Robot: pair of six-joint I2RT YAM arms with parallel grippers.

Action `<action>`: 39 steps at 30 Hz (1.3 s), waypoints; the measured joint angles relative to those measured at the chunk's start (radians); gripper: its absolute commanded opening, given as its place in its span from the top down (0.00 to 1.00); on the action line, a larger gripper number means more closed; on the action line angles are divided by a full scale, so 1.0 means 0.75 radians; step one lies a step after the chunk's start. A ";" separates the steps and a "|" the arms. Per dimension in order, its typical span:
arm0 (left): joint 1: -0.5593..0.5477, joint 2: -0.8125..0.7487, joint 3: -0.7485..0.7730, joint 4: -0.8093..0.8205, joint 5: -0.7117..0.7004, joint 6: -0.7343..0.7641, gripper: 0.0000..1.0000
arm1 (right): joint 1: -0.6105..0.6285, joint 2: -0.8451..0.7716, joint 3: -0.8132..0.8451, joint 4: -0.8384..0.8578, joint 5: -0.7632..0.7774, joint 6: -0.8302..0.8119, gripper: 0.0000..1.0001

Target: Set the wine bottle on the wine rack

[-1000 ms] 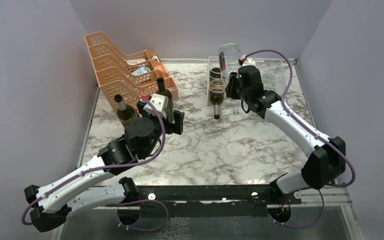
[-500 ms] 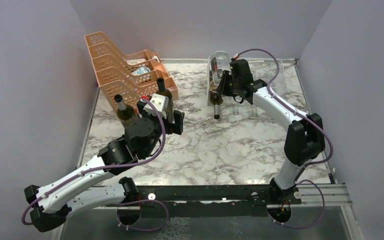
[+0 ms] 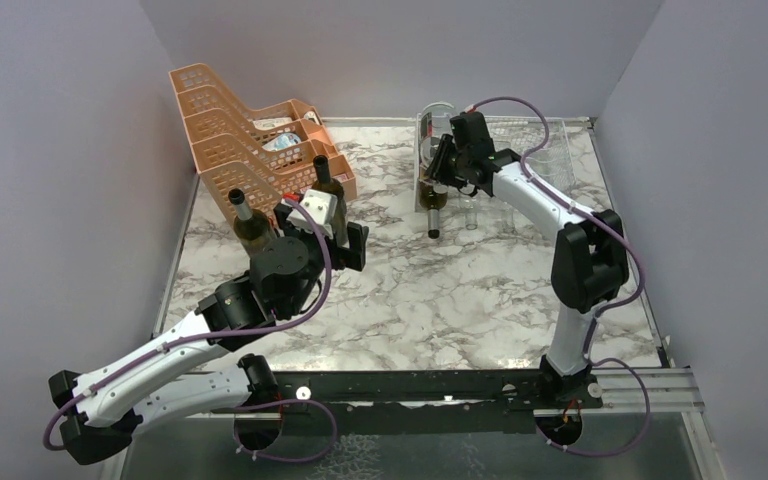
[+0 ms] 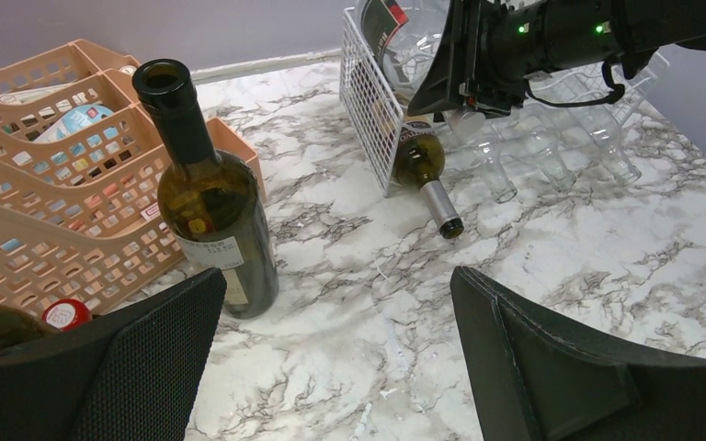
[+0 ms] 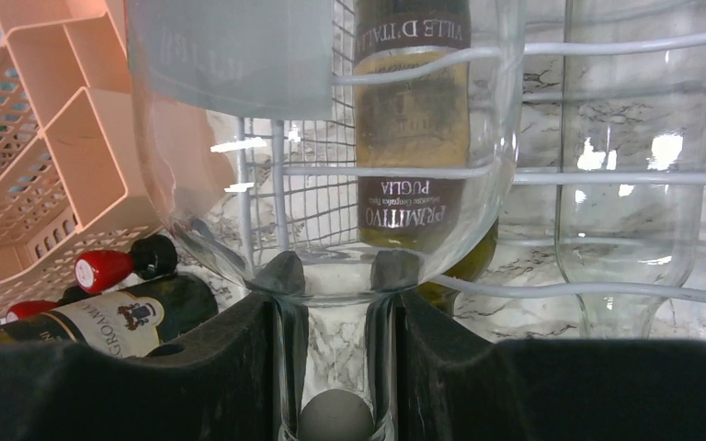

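My right gripper (image 5: 337, 271) is shut on the neck of a clear glass wine bottle (image 5: 322, 138), held with its body pointing away into the white wire wine rack (image 5: 607, 175). From above, the right gripper (image 3: 448, 160) sits at the rack's (image 3: 550, 150) left end, with the clear bottle (image 3: 434, 122) over the upper row. A dark bottle (image 3: 432, 205) lies in the lower row, neck sticking out. My left gripper (image 4: 340, 349) hangs open above the marble, empty. An upright dark bottle (image 4: 211, 202) stands just left of it.
Orange perforated trays (image 3: 250, 140) stand at the back left, with small packets (image 5: 119, 312) lying in them. A second upright bottle (image 3: 250, 222) stands in front of the trays. Clear bottles (image 5: 634, 184) fill the rack's right side. Grey walls enclose the table.
My right arm has swung left and back with the clear bottle, bringing it from above the rack down to the rack's left end. The left arm has not moved.
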 measured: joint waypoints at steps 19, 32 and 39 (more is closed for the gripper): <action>0.000 -0.012 0.000 -0.004 -0.001 0.001 0.01 | 0.000 0.066 0.105 -0.039 0.021 -0.007 0.31; 0.000 -0.033 0.017 -0.016 -0.003 0.035 0.01 | -0.003 -0.275 -0.018 0.058 0.059 -0.125 0.30; 0.000 -0.049 0.137 -0.017 -0.003 0.087 0.01 | 0.026 -0.427 -0.095 0.166 -0.083 -0.248 0.31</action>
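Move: The right gripper still holds the clear bottle by its neck. The bottle's resting place, the wine rack's upper left slot, centres about 10 cm ahead of that hand, 2 cm left and 2 cm higher. The dark bottle lying in the lower tier is roughly 3 cm ahead, 2 cm right and 9 cm below; the slim clear bottle is some 3 cm ahead, 11 cm right and 9 cm below. From the left hand, the slot is about 32 cm ahead, 18 cm right and 12 cm below. Ease the right gripper about 1 cm forward and down to settle the clear bottle in the upper left slot, then open the fingers and let go of its neck. Draw the empty hand up some 15 cm and back about 5 cm, clear of the rack, tipping the fingertips up by roughly 20 degrees. Near the end, start raising the open left gripper, about 5 cm. ##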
